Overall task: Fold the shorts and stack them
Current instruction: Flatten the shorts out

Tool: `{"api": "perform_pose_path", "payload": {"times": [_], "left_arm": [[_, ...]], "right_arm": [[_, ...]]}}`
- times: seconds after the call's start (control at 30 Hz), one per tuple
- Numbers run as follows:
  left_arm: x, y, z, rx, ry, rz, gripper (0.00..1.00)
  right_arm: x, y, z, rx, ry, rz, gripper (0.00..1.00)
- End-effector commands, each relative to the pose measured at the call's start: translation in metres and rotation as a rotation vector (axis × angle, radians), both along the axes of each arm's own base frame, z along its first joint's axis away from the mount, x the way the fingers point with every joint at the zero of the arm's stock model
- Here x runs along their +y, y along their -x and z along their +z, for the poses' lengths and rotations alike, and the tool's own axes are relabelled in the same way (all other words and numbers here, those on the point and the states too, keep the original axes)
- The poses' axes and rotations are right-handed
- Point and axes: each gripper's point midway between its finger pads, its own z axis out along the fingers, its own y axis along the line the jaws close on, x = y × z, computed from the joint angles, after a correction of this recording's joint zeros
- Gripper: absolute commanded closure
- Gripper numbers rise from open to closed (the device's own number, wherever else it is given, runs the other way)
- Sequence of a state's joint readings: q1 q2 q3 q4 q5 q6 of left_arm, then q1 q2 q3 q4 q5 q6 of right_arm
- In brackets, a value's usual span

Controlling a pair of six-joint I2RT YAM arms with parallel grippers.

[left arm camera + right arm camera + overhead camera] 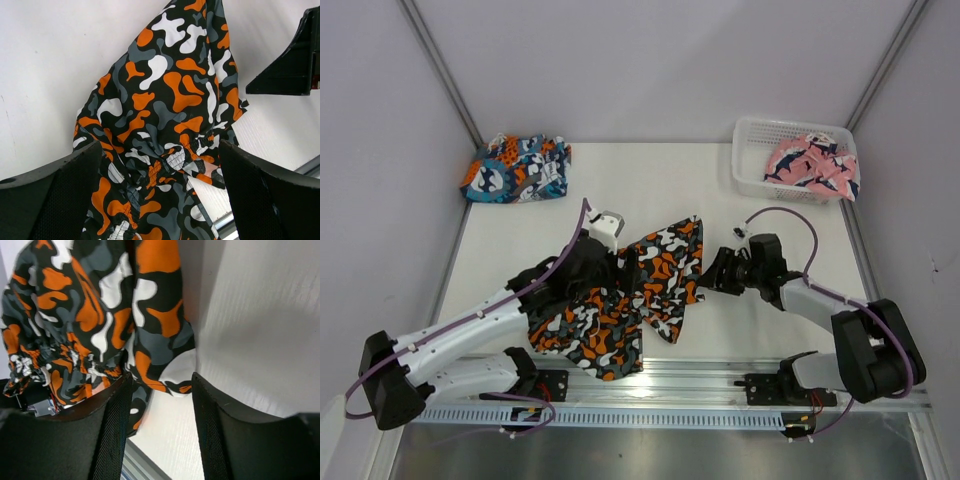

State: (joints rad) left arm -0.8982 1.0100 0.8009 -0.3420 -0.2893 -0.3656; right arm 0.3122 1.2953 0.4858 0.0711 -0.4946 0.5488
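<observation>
Orange-black-white camouflage shorts [603, 330] lie crumpled and partly raised in the middle of the table, between both arms. My left gripper [625, 268] hangs over their left part, jaws wide open, with the elastic waistband [172, 157] lying below and between the fingers [65, 195]. My right gripper [711, 272] is at the shorts' right edge, open, and the hem [170, 385] reaches just into the gap at its fingertips [122, 405]. Blue-teal-orange shorts [515, 168] sit folded at the back left. Pink-navy-white shorts [810, 165] lie in the basket.
A white mesh basket [752, 160] stands at the back right corner. A metal rail [680, 385] runs along the near edge beside the arm bases. Grey walls close in the table on the left, back and right.
</observation>
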Motion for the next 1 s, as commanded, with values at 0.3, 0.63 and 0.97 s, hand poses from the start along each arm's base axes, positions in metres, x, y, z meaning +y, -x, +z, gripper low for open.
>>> {"api": "perform_pose_path", "payload": {"times": [0.3, 0.63, 0.97], "left_arm": [[-0.004, -0.011, 0.019, -0.075, 0.01, 0.033, 0.01], [-0.016, -0.007, 0.012, -0.1, -0.006, 0.009, 0.01], [-0.081, 0.037, -0.02, -0.143, -0.267, -0.244, 0.01]], "right_arm": [[0.005, 0.003, -0.027, 0.031, 0.161, 0.008, 0.48], [0.001, 0.016, -0.052, 0.097, 0.36, 0.014, 0.86], [-0.011, 0.015, -0.018, 0.048, 0.355, -0.043, 1.0]]}}
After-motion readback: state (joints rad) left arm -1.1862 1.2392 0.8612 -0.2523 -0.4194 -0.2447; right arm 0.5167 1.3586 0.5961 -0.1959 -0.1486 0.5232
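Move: The near right corner of the shorts lies just under my right hand, about 4 cm below, 2 cm back and 1 cm to its left. The far tip of the shorts is some 18 cm ahead and 3 cm left of this hand, and the short leg's corner about 12 cm back and 8 cm left, both at table height. From my raised left hand, that leg corner is roughly 10 cm back, 8 cm right and 17 cm down. I sink my right hand about 4 cm onto the near right corner of the shorts, easing slightly back and left and tipping the fingers some 20 degrees steeper, then shut them from half open to pinch the edge and begin easing right and up. My left hand, wide open, hovers, then swings right and back over the cloth, about 9 cm in all and a little down, towards the short leg's corner. ##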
